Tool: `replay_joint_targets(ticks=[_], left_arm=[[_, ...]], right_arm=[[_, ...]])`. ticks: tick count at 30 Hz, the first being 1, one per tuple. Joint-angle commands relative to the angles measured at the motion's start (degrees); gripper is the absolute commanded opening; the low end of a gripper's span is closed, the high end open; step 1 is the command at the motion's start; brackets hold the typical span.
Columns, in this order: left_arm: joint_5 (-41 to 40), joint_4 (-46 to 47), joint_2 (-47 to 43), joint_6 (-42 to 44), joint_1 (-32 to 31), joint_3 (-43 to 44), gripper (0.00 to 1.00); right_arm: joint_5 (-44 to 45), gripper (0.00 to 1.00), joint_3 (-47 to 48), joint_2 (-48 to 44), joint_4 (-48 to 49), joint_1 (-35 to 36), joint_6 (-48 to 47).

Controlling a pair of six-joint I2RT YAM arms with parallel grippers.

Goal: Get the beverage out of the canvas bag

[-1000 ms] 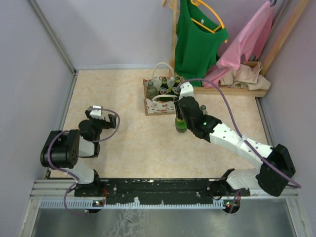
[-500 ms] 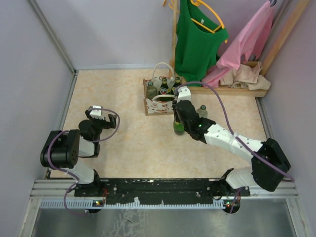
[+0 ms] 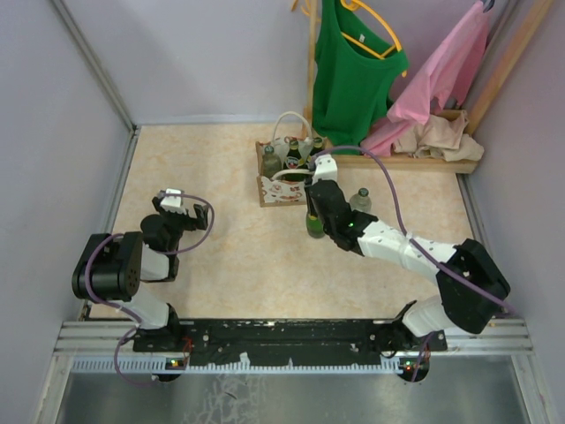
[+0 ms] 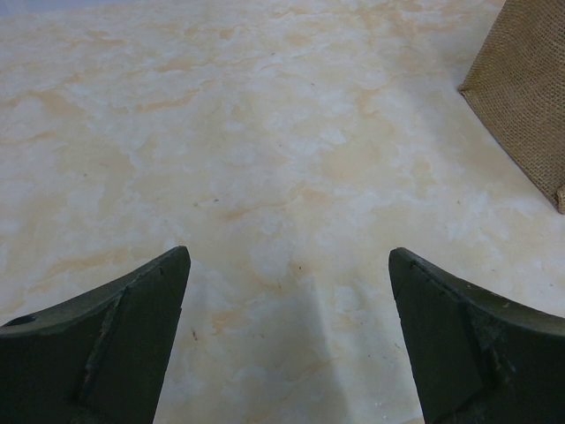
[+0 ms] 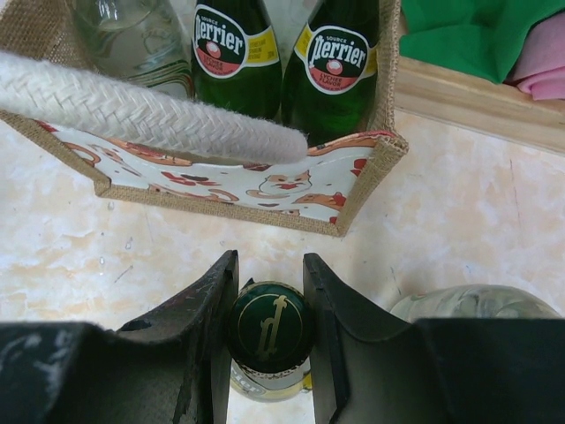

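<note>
The canvas bag (image 3: 284,173) stands at the middle back of the table, tan with white handles and a white-and-red front panel (image 5: 231,184). Inside it are two green Perrier bottles (image 5: 232,49) and a clear bottle (image 5: 131,37). My right gripper (image 5: 270,329) is shut on the neck of a green beverage bottle (image 3: 314,222), whose dark green cap (image 5: 270,323) sits between the fingers. That bottle is upright outside the bag, just in front of its right corner. My left gripper (image 4: 290,340) stands open over bare table at the left (image 3: 172,205), with nothing between its fingers.
A clear bottle (image 3: 359,200) stands on the table right of the held one. A wooden rack base (image 3: 415,161) with green and pink garments (image 3: 353,75) lies behind and right of the bag. Walls close in on the left and back.
The right arm has carried the green bottle slightly left, closer to the bag's front corner. The left arm has not moved.
</note>
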Motion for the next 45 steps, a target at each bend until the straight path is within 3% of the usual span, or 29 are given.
replay_joint_targets(ticks=[1, 7, 16, 33, 40, 45], left_arm=[[-0.15, 0.44, 0.03, 0.44, -0.32, 0.85, 1.00], [-0.14, 0.45, 0.03, 0.41, -0.32, 0.84, 1.00], [-0.16, 0.44, 0.03, 0.45, -0.37, 0.83, 1.00], [-0.14, 0.42, 0.03, 0.43, -0.31, 0.83, 1.00], [-0.14, 0.44, 0.03, 0.44, -0.32, 0.83, 1.00], [-0.16, 0.44, 0.03, 0.47, -0.31, 0.84, 1.00]], right_arm=[[3.17, 0.00, -0.45, -1.72, 10.23, 0.23, -0.24], [3.55, 0.05, -2.13, -3.14, 9.75, 0.22, -0.10], [3.63, 0.53, -1.80, -5.07, 8.14, 0.22, -0.73], [3.17, 0.62, 4.33, -11.86, 9.85, 0.23, -8.44], [4.71, 0.62, 14.63, -6.63, 10.90, -0.55, -12.85], [2.21, 0.60, 22.95, -0.55, 7.29, -5.08, -10.26]])
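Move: Between the right fingers, held by its capped neck, the green bottle stands on the table with its middle about 9 cm below the hand. Still in the bag, the right Perrier is some 13 cm ahead and 8 cm below the hand, with the left Perrier about 5 cm to the left of that one. The clear bottle already set out stands some 9 cm right of the hand and 3 cm ahead. From the left hand, the green bottle is roughly 33 cm to the right and 3 cm back. Staying almost in place at first, the right hand opens its fingers to let go of the green bottle's neck, drifting about 1 cm right as it starts up. It then climbs clear of the cap, slowly and then fast, about 19 cm in all, tipping its fingers up some 25 degrees to near level and easing forward a few centimetres at the end. ##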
